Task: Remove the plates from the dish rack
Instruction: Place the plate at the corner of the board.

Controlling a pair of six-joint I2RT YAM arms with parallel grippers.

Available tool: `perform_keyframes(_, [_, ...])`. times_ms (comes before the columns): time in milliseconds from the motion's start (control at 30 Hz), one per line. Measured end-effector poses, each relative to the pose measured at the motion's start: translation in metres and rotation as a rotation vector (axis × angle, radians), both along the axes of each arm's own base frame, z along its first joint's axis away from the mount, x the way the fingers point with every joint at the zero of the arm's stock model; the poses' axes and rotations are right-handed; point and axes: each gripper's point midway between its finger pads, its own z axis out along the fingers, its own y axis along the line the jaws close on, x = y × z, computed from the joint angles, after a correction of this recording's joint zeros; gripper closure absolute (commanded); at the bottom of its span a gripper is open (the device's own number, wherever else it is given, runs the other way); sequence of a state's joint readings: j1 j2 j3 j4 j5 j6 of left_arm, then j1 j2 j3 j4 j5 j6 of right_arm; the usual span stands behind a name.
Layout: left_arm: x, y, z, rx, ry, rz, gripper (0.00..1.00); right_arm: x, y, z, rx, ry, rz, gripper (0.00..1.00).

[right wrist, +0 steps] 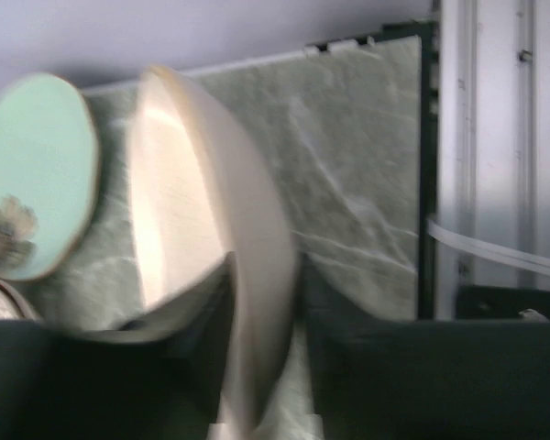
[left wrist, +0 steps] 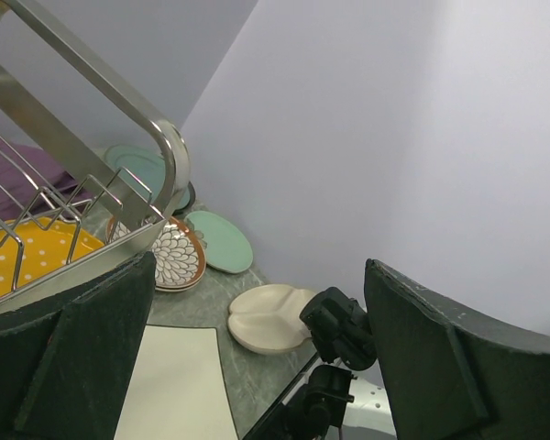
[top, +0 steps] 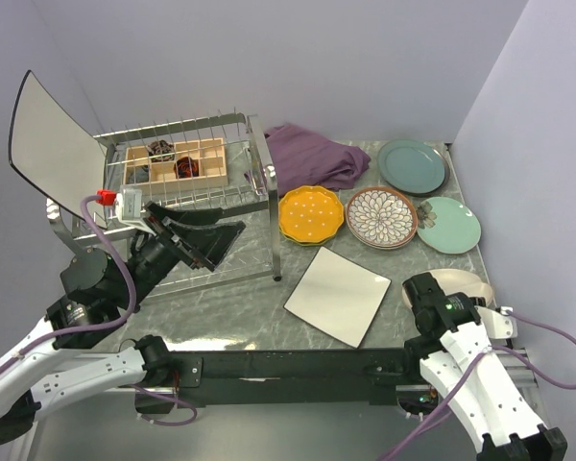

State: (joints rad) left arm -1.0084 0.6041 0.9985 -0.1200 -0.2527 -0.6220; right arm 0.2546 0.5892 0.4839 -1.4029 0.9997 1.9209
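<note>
The silver wire dish rack [top: 254, 197] stands at the back left, and a large white square plate [top: 48, 134] with a dark rim stands on edge at its left end. My left gripper [top: 209, 240] [left wrist: 257, 353] is held above the rack's front, open and empty. On the table lie an orange dotted plate [top: 311, 213], a brown-patterned plate [top: 381, 216], a teal plate [top: 412, 165], a mint-green plate [top: 448, 224] and a white square plate [top: 338, 295]. My right gripper [top: 432, 288] [right wrist: 266, 302] is opening at the rim of a cream plate [top: 466, 280] [right wrist: 174, 202] at the table's right front.
A small wooden compartment box [top: 173, 161] sits beneath the rack's upper tier. A purple cloth [top: 312, 154] lies bunched behind the orange plate. The table's right edge [right wrist: 426, 183] runs close beside the cream plate. Walls close in on the left, back and right.
</note>
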Motion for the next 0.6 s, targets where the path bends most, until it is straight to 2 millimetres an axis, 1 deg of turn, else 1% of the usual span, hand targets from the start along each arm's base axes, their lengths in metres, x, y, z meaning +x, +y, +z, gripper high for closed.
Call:
perform_keyframes(100, [-0.0002,0.0,0.0001,-0.001,0.0,0.0,0.01,0.0032,-0.0029,0.0043,-0.019,-0.028,-0.013,0.49])
perform_keyframes(200, [0.0,0.0,0.0,-0.002,0.0,0.0,0.01,0.0039,-0.0041,0.0051,-0.029,-0.028,-0.018,0.49])
perform_keyframes(300, [0.0003,-0.0006,-0.0016,0.001,0.003,0.0,0.01,0.0047,-0.0047,0.0051,-0.037,-0.019,-0.02,0.46])
perform_keyframes(433, [-0.0002,0.0001,-0.0026,0.0,0.004,-0.001,0.01,0.0096,-0.0047,0.0053,-0.044,-0.025,-0.024,0.38])
perform_keyframes(533, [-0.0021,0.003,-0.0018,-0.007,0.0,-0.001,0.01,0.0109,-0.0046,0.0036,-0.05,-0.005,-0.026,0.35])
perform_keyframes(600, [-0.0032,0.0048,0.0,-0.013,-0.004,-0.001,0.01,0.0105,-0.0048,0.0021,-0.057,0.019,-0.026,0.29])
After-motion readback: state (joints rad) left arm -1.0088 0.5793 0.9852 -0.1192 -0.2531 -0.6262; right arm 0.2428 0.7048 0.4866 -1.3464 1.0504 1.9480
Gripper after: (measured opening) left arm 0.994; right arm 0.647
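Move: The cream divided plate is at the right hand, its near rim still between the fingers and its middle about 6 cm ahead, 3 cm to the left and 3 cm below. The mint plate lies some 21 cm ahead and 4 cm left, the flower plate about 23 cm ahead and 21 cm left, and the white square plate 5 cm ahead and 31 cm left, all about 7 cm lower. From the left hand, the divided plate is roughly 50 cm to the right, about level fore and aft, and 42 cm below. The right hand lets go of the cream divided plate at the board's near right corner, its fingers spreading from about a third to two thirds open on either side of the near rim. Meanwhile it eases forward about 1 cm and barely changes height, with only a slight turn of the wrist, so the fingers stay astride the rim, which remains close to the finger on the base side. ##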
